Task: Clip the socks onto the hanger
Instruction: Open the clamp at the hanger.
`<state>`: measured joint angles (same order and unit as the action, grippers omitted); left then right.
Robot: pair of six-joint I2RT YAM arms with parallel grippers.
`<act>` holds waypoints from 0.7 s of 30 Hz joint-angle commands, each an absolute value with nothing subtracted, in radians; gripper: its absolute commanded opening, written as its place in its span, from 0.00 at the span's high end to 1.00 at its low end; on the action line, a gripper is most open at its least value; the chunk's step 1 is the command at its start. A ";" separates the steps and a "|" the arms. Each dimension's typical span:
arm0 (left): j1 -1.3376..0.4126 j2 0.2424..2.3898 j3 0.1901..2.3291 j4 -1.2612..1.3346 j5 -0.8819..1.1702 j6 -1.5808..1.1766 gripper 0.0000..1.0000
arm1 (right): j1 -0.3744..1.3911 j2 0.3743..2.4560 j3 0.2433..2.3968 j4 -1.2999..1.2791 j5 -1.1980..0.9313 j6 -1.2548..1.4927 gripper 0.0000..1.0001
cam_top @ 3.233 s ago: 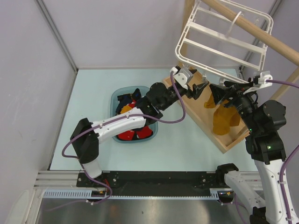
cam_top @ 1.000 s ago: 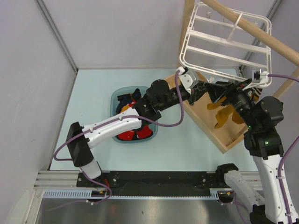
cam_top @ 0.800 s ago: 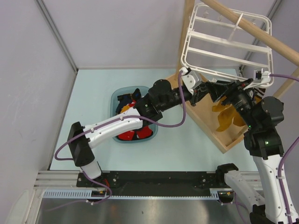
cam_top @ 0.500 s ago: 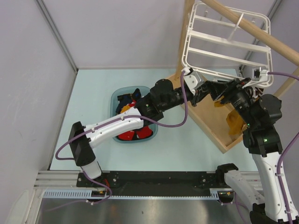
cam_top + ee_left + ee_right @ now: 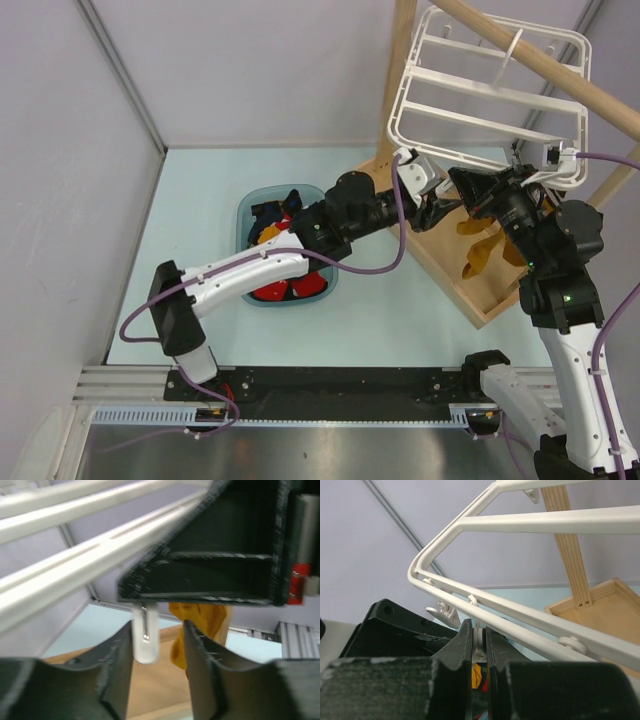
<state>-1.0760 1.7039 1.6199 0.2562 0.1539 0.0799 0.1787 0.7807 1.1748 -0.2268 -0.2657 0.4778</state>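
Observation:
The white hanger [image 5: 490, 90] hangs tilted from the wooden rod at the back right. A mustard-yellow sock [image 5: 482, 248] dangles under its near edge, over the wooden tray; what holds it is hidden. My right gripper [image 5: 478, 192] is shut on a white clip [image 5: 479, 639] under the hanger's rail [image 5: 545, 520]. My left gripper [image 5: 440, 205] is open, facing the right one. In the left wrist view another clip [image 5: 146, 636] hangs between my fingers [image 5: 115, 660], close to the left one, with the sock [image 5: 200, 625] behind.
A blue basin [image 5: 245, 205] at the table's middle holds red, navy and yellow socks. The wooden rack's tray [image 5: 440, 255] lies under the hanger, and its round rod [image 5: 545, 65] crosses the top right. Grey walls stand at the left and back.
The left gripper has reached further right, up to the clips. The hanger has swung slightly up and to the right, and the yellow sock has swung beneath it.

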 commanded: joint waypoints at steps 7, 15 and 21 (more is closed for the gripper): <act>-1.114 1.553 1.447 0.313 0.091 0.038 0.19 | 0.179 0.775 1.198 -0.202 -0.252 0.466 0.94; -1.100 1.318 1.163 0.165 -0.168 -0.038 0.15 | 0.178 0.778 1.198 -0.221 -0.248 0.442 0.93; -1.036 1.190 1.014 -0.099 -0.464 -0.243 0.16 | 0.176 0.778 1.198 -0.244 -0.241 0.423 0.92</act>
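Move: Between the left hand's fingertips, about 1 cm above their middle, is the clip on the hanger's near rail; for the right hand, already shut on it, it lies about 1 cm left, level ahead and 2 cm below. A bare clip hangs about 5 cm left of the left hand, 3 ahead and 2 higher. The sock tray lies some 31 cm left of that hand, 14 ahead and 38 below. Orange socks hang roughly 5 cm right of the right hand, 3 back and 12 lower. Spreading its fingers wide, the left hand lets go of the clip, first easing down and about 2 cm back, then sweeping some 13 cm to its left and 8 cm down, away from the hanger towards the sock tray. Its wrist swings about 20 degrees counter-clockwise and tips down slightly. The right hand stays put, still pinching the clip. ##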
